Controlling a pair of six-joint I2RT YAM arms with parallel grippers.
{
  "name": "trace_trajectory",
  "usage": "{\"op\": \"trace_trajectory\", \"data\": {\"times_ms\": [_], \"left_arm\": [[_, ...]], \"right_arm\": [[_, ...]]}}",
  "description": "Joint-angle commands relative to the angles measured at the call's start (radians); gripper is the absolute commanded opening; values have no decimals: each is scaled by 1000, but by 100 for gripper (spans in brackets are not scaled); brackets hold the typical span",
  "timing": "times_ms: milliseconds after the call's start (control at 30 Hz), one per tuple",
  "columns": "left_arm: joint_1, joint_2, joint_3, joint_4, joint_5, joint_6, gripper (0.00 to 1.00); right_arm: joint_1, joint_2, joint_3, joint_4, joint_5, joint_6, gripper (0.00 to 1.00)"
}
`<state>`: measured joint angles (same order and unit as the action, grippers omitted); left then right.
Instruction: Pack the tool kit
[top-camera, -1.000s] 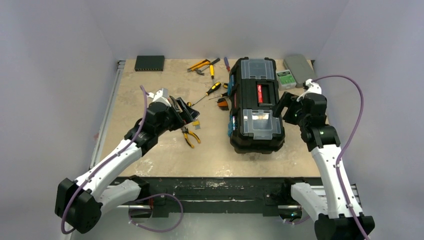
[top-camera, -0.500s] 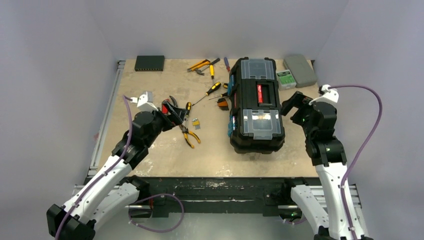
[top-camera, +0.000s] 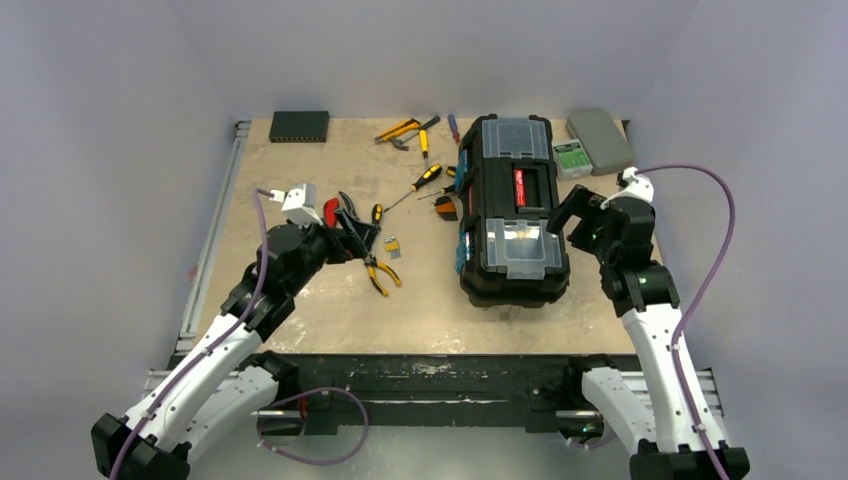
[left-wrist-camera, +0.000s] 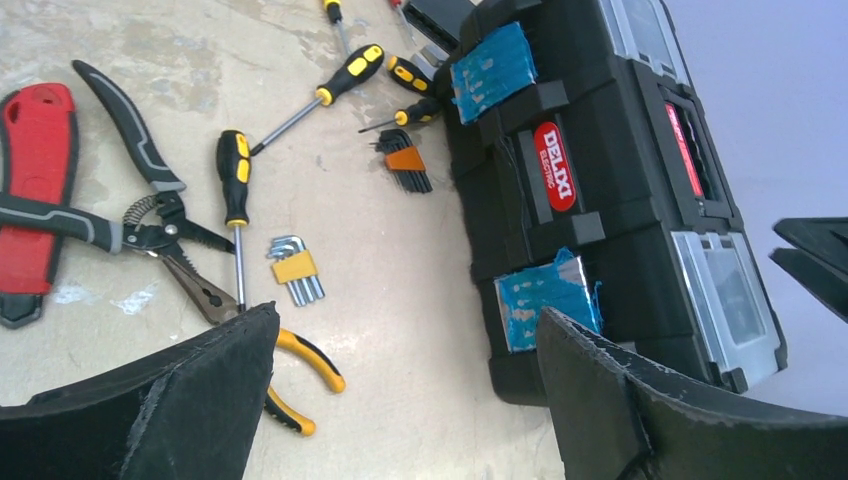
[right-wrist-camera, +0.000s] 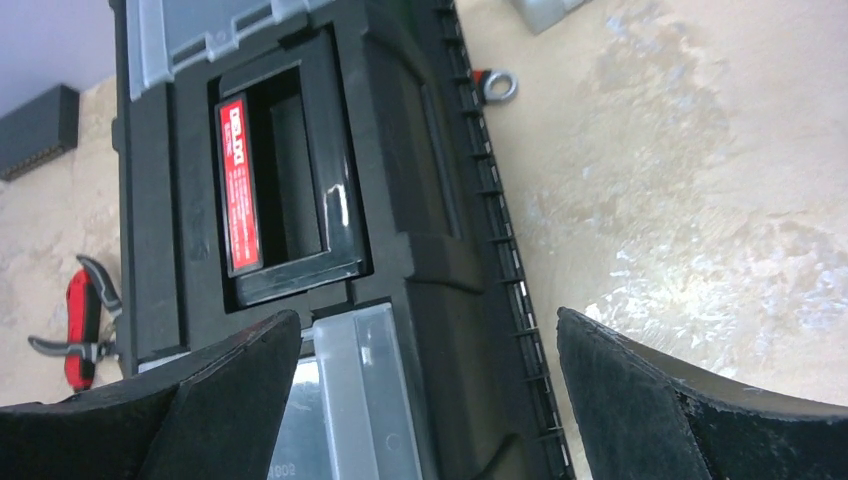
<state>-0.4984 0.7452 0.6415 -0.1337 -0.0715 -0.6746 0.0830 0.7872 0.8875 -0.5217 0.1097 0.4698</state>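
The black toolbox (top-camera: 515, 210) of the tool kit lies with its lid down right of centre, its red-labelled handle (right-wrist-camera: 238, 185) and blue latches (left-wrist-camera: 545, 298) in sight. Left of it lie loose tools: yellow-black pliers (top-camera: 380, 272), a red-handled tool (left-wrist-camera: 38, 170), a screwdriver (left-wrist-camera: 234, 180) and a yellow hex key set (left-wrist-camera: 295, 268). My left gripper (top-camera: 352, 232) hangs open over these tools, holding nothing (left-wrist-camera: 405, 330). My right gripper (top-camera: 572, 215) stands open above the toolbox's right rim, beside the clear compartment lid (right-wrist-camera: 365, 400), and is empty (right-wrist-camera: 428, 325).
More screwdrivers and pliers (top-camera: 405, 130) lie at the back, left of the toolbox. A flat black box (top-camera: 299, 125) sits at the back left. A grey case (top-camera: 600, 140) and a small clear box with a green label stand at the back right. A metal rail (top-camera: 215, 235) runs along the table's left edge.
The left arm has drawn back to the left and nearer its base. The right arm swung out to the right, then returned to the toolbox's right rim. No tool has moved.
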Motion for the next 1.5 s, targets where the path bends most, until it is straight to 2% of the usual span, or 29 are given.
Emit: {"op": "trace_trajectory", "data": {"times_ms": [0,100,300,400,767,1033,1167,1467], "left_arm": [[3,20,-2,59,67,51,96],[4,44,4,64,105,53,96],[3,85,6,97,157,39,96],[3,93,6,103,178,35,96],[-2,151,2,151,233,-4,96],[-37,189,18,167,232,-6,95],[-41,195,20,167,230,-4,95],[-42,197,22,167,227,-3,95]], "right_arm": [[5,44,39,38,-84,-25,99],[50,113,84,14,-46,-40,99],[360,284,230,-91,354,-65,99],[386,366,275,-137,438,-70,99],[386,460,302,-210,539,-67,94],[386,479,286,-201,507,-85,94],[381,498,316,-239,573,-64,93],[363,440,477,-212,387,-124,93]]}}
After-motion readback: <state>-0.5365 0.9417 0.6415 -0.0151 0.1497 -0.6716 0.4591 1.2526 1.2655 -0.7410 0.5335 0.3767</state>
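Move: The toolbox's handle lies about 5 cm ahead of the right hand, 5 cm to its left and some 4 cm below; the green box is roughly 15 cm ahead and 6 cm right, 21 cm down. From the left hand, the toolbox's near blue-taped latch is about 17 cm right, 1 cm ahead and 11 cm below. The yellow-clipped hex keys lie 5 cm right and 4 cm ahead of that hand, the yellow-handled pliers 3 cm right and level, both some 22 cm down. Leftward and forward, about 5 cm each way with an early slight dip, the right hand swings in over the toolbox to its handle, rolling its left side down some 20 degrees and tipping its fingers down, then almost stops there, still wide open. The left hand, also open, drifts about 5 cm right and 3 cm down towards the near latch, turning clockwise. ##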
